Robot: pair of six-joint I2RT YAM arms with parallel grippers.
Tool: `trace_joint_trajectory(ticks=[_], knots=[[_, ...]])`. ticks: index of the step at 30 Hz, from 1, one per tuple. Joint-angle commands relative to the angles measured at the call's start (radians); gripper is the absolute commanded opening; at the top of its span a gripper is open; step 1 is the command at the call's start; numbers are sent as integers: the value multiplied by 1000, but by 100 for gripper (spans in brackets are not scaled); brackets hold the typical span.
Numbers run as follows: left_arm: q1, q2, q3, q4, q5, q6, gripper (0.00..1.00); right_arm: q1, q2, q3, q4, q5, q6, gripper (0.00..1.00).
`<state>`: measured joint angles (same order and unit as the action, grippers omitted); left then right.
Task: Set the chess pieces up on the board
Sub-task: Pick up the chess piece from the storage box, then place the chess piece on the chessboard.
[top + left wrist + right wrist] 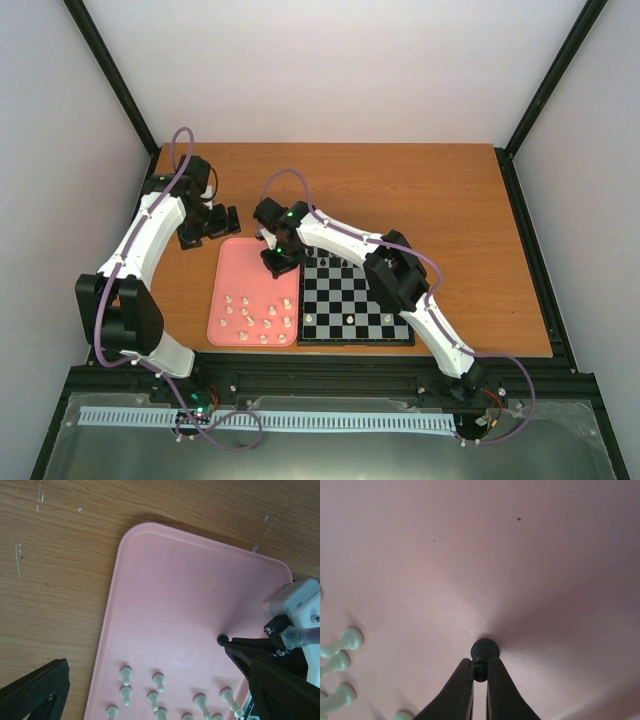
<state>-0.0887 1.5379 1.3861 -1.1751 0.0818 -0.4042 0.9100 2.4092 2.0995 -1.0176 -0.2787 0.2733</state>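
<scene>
My right gripper [480,667] is shut on a small black chess piece [485,650] at the pink tray's [470,555] floor; whether the piece still touches the tray I cannot tell. In the left wrist view the same black piece [222,640] shows at the tip of the right gripper's fingers [245,652]. Several cream-white chess pieces [158,680] lie in the tray's near half. The board [372,296] lies right of the tray, with a few pieces standing on it [350,316]. My left gripper [205,228] hangs open with nothing in it, beyond the tray's far left corner.
The pink tray [228,262] lies against the board's left edge on the wooden table [420,190]. My right arm [350,240] reaches across the board's far left corner. Black frame posts stand at the table's back corners.
</scene>
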Motion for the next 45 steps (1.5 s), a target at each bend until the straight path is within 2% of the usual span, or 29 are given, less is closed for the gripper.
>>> trace_joint_trajectory(ticks=[1, 7, 15, 23, 29, 37, 45], knots=[[8, -5, 3, -2, -4, 5, 100, 9, 12, 18, -20, 12, -4, 3], [8, -9, 4, -4, -7, 5, 100, 1, -60, 28, -34, 73, 0, 3], [8, -11, -5, 6, -4, 5, 100, -71, -249, -16, -76, 122, 27, 3], [8, -12, -2, 9, 9, 10, 100, -245, -508, -326, -79, 190, 27, 3], [8, 2, 9, 10, 13, 13, 100, -383, -630, -556, -60, 197, 5, 3], [8, 4, 22, 2, 13, 11, 100, -444, -648, -715, -3, 177, 4, 3], [8, 4, 30, -14, 9, 10, 100, -464, -605, -739, 10, 186, -13, 3]])
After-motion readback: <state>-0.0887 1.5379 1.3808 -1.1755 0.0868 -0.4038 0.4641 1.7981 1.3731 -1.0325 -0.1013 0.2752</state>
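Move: The right hand already pinches the black pawn by its head in the storage box. The chessboard's empty g7 square lies roughly 28 cm to its right, 5 cm ahead and a little below; the f7 pawn stands about 3 cm left of that square, the h7 pawn 3 cm right of it and the g8 knight 3 cm beyond. From the left hand the held pawn is roughly 12 cm right, 4 cm back and 14 cm below. The right hand lifts the pinched black pawn and arcs it some 27 cm right, then down towards g7. ##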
